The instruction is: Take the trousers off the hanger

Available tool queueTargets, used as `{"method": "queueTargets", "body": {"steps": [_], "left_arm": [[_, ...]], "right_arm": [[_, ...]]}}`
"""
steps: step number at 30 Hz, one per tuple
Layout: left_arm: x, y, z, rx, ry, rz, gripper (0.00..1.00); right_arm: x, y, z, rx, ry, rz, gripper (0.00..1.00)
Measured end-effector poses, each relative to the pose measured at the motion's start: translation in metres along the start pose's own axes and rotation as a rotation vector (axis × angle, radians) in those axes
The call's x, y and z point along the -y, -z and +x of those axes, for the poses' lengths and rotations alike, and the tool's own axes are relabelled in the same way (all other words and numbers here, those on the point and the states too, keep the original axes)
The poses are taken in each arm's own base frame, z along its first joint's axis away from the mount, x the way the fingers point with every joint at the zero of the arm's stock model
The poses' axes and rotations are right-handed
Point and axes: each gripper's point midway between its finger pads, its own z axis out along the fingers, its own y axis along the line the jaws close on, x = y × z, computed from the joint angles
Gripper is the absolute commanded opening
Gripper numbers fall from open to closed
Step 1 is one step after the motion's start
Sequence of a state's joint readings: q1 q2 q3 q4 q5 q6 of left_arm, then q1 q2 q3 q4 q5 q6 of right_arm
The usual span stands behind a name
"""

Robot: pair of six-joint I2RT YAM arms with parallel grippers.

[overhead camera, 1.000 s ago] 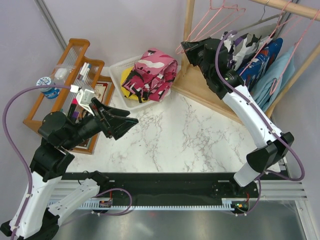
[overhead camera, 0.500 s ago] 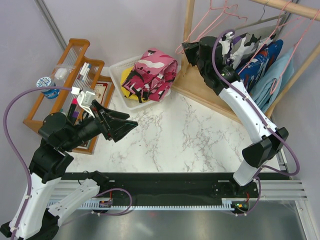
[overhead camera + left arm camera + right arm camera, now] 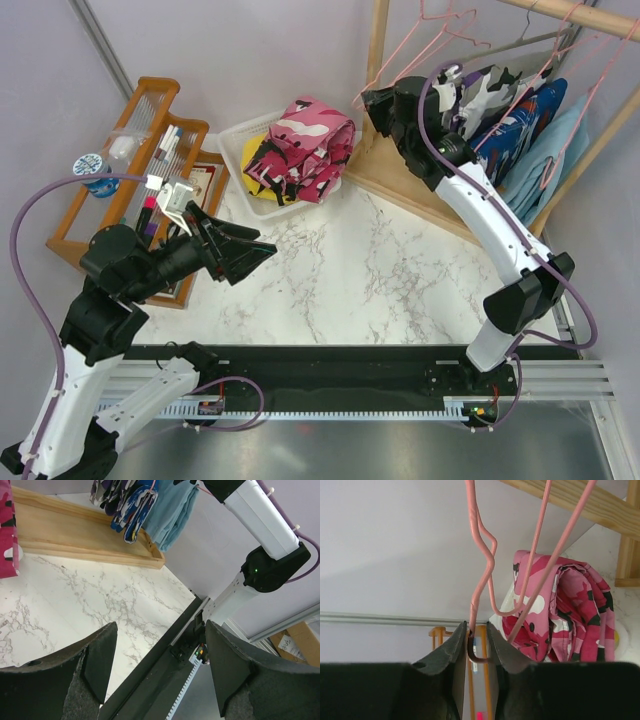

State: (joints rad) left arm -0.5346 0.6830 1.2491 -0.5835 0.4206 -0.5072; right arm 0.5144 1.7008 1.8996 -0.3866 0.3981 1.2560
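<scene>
The pink camouflage trousers (image 3: 300,148) lie folded in a white basket (image 3: 232,138), on top of the yellow trousers (image 3: 262,192). In the right wrist view they (image 3: 570,615) show behind the wire. An empty pink hanger (image 3: 412,48) hangs from the rail at the back. My right gripper (image 3: 370,98) is at its lower corner, jaws slightly open, and the hanger's bend (image 3: 480,555) sits in the gap of that gripper (image 3: 476,630), against the left finger. My left gripper (image 3: 262,247) hovers open over the table's left side, nothing between its jaws (image 3: 160,627).
A purple-white camouflage garment (image 3: 490,85), a blue patterned one (image 3: 525,115) and a light blue one (image 3: 560,140) hang on the wooden rack, whose base (image 3: 400,170) lies on the marble table. A wooden organiser (image 3: 140,140) with bottles stands at the left.
My right gripper's jaws have parted a little around the hanger's corner, and the arm has moved slightly down. The left arm has barely moved.
</scene>
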Motion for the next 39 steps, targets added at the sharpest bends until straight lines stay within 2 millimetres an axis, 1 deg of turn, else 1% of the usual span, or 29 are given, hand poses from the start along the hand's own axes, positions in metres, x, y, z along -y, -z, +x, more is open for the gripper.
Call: {"method": "queueTargets", "body": {"steps": [2,3,5,7,8,10,13,19,21,23,25,26,28,30,33,34,35,37,39], "left_arm": [[-0.002,-0.001,0.002,-0.005,0.003,-0.003,0.77],[-0.003,-0.001,0.004,-0.01,0.005,-0.005,0.77],[-0.006,-0.002,0.009,-0.022,0.011,-0.012,0.77],[-0.009,-0.003,0.013,-0.034,0.017,-0.018,0.77],[-0.01,-0.004,0.015,-0.039,0.02,-0.021,0.77],[-0.011,-0.005,0.016,-0.044,0.022,-0.024,0.77],[-0.013,-0.006,0.018,-0.049,0.025,-0.027,0.77],[-0.021,-0.012,0.028,-0.08,0.04,-0.039,0.76],[-0.025,-0.014,0.034,-0.094,0.047,-0.045,0.76],[-0.03,-0.016,0.042,-0.11,0.055,-0.051,0.76],[-0.036,-0.018,0.052,-0.13,0.064,-0.058,0.77],[-0.039,-0.019,0.059,-0.141,0.069,-0.056,0.77],[-0.045,-0.018,0.076,-0.169,0.083,-0.059,0.78],[-0.053,-0.015,0.094,-0.188,0.092,-0.06,0.79],[-0.062,-0.01,0.123,-0.209,0.109,-0.049,0.79],[-0.064,-0.008,0.13,-0.213,0.116,-0.046,0.79],[-0.064,-0.007,0.137,-0.205,0.118,-0.027,0.8],[-0.065,-0.004,0.152,-0.195,0.131,0.008,0.8],[-0.067,-0.002,0.168,-0.184,0.149,0.045,0.81]], "right_arm": [[0.003,0.0,0.005,-0.007,0.029,0.005,0.44],[0.006,0.001,0.008,-0.014,0.052,0.008,0.5],[0.013,0.004,0.014,-0.023,0.1,0.015,0.56],[0.022,0.01,0.019,-0.043,0.145,0.026,0.66],[0.027,0.015,0.021,-0.051,0.171,0.03,0.68],[0.037,0.026,0.022,-0.068,0.224,0.042,0.76],[0.046,0.048,0.018,-0.082,0.3,0.049,0.8],[0.043,0.093,-0.006,-0.082,0.439,0.004,0.84],[0.047,0.106,-0.007,-0.105,0.496,-0.008,0.85],[0.054,0.118,0.002,-0.146,0.557,-0.025,0.85],[0.069,0.13,0.02,-0.213,0.613,-0.038,0.85],[0.083,0.139,0.035,-0.269,0.648,-0.045,0.85],[0.106,0.15,0.057,-0.35,0.694,-0.047,0.86],[0.133,0.166,0.084,-0.444,0.737,-0.051,0.86],[0.171,0.191,0.115,-0.557,0.777,-0.066,0.88],[0.184,0.198,0.122,-0.584,0.78,-0.071,0.89],[0.198,0.204,0.128,-0.606,0.776,-0.076,0.92],[0.225,0.213,0.137,-0.637,0.752,-0.081,0.97],[0.249,0.219,0.144,-0.65,0.721,-0.089,0.98]]}}
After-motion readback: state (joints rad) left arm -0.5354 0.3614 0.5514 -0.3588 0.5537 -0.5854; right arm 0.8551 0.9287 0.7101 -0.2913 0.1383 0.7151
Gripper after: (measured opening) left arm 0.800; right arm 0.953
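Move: The lower end of the pink hanger lies right at the right hand's fingertips, which are already starting to part. The rack's left post stands about 11 cm ahead and 2 cm to the right; the purple camouflage trousers hang some 24 cm to the right, 4 cm farther out and 12 cm lower; the pink trousers in the bin lie roughly 11 cm ahead, 14 cm left and 33 cm below. From the left hand, that hanger end is about 33 cm ahead and 19 cm right, near its own height. The right fingers spread wide and come free of the hanger's end; the hand draws back about 27 cm, dipping only slightly at first, then sinking fast, some 24 cm in all, over the bare tabletop. Its left side rolls down about 35 degrees while it swings some 40 degrees counter-clockwise. The left hand, empty and wide open, sinks about 18 cm over the table's front. ##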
